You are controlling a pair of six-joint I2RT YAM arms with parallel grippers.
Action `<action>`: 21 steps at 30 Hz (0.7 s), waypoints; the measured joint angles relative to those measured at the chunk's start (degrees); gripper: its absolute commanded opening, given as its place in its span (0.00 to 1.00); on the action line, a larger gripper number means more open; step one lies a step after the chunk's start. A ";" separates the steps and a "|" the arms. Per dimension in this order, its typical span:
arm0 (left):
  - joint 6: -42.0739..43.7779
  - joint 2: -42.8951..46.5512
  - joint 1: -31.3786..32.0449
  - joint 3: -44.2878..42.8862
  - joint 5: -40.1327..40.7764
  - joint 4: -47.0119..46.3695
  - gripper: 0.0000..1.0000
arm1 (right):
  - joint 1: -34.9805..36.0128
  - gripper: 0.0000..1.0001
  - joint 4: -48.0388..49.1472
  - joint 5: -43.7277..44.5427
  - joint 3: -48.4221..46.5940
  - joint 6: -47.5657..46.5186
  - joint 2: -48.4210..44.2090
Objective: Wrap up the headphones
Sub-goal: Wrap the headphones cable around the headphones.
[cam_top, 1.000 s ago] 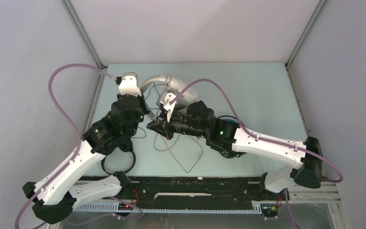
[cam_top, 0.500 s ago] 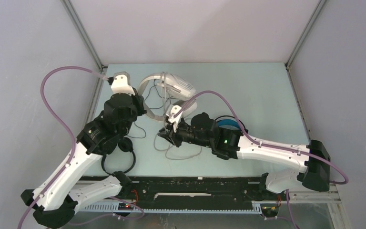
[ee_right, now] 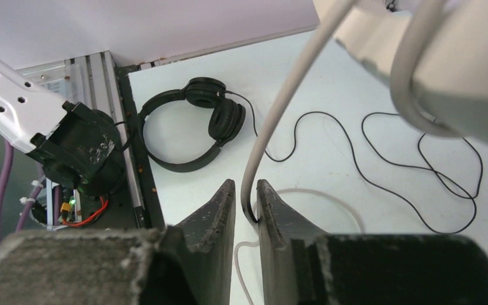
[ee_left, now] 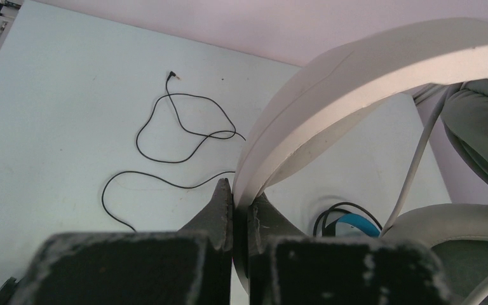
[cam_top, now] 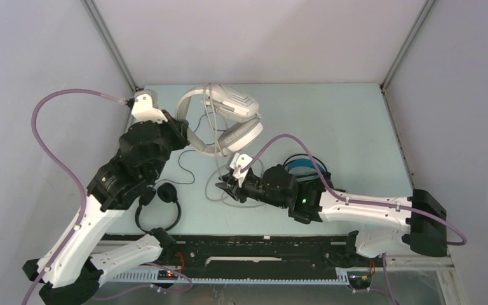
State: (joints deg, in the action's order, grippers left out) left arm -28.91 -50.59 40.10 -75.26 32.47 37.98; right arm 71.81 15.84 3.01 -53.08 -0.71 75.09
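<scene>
The large white-grey headphones (cam_top: 232,117) hang tilted above the back of the table. My left gripper (cam_top: 179,131) (ee_left: 240,190) is shut on their headband (ee_left: 356,76). Their grey cable (ee_right: 279,108) drops from the earcups and runs between the jaws of my right gripper (cam_top: 224,186) (ee_right: 246,185). Those jaws stand slightly open, and the cable rests against one finger (ee_right: 273,210). More of the grey cable lies in a loose loop (cam_top: 232,198) on the table under the right gripper.
Small slim black headphones (cam_top: 157,213) (ee_right: 194,121) lie near the front left edge, their thin black cable (ee_left: 178,127) strewn over the table. Black headphones with blue accents (cam_top: 302,164) (ee_left: 349,223) lie behind the right forearm. Walls stand close around.
The left arm rose a little, carrying the white-grey headphones with it. The right gripper pulled toward the near edge, and its jaws parted around the grey cable.
</scene>
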 measured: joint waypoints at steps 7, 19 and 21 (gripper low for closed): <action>-0.74 0.17 -0.07 -2.21 -1.16 0.98 0.00 | 0.02 0.40 13.09 -1.09 9.05 -1.92 0.39; -1.11 0.50 -0.11 -6.36 -1.68 2.49 0.00 | -0.17 0.47 33.62 -3.48 12.41 -4.50 13.77; -1.11 0.50 -0.11 -6.86 -1.70 2.49 0.00 | -0.20 0.46 35.60 -3.78 12.59 -4.52 16.02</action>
State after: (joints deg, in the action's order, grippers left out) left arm -30.02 -50.09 39.99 -82.13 30.76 40.47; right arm 71.61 51.44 -0.78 -40.49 -5.23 91.11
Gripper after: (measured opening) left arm 0.047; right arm 0.467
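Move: The white cable runs between the right hand's slightly parted fingertips, practically at its hand point. The white headphones it is wound on are about 15 cm ahead and 10 cm above that hand, with the loose cable loop on the table some 5 cm ahead and 25 cm below. The black headphones lie about 21 cm to its left, 3 cm back and 25 cm below. From the left hand, already gripping the headband, the white headphones' middle is some 9 cm right and 2 cm ahead; the cable at the right fingers is about 14 cm back, 8 cm right and 12 cm below. Downward along the hanging cable goes the right hand, about 7.5 cm away from the white headphones, veering some 3 cm left in the second half, its fingers opening wider with the cable still running between them. Meanwhile the left hand keeps its closed hold on the headband and lifts it about 4 cm, drawing back slightly. ##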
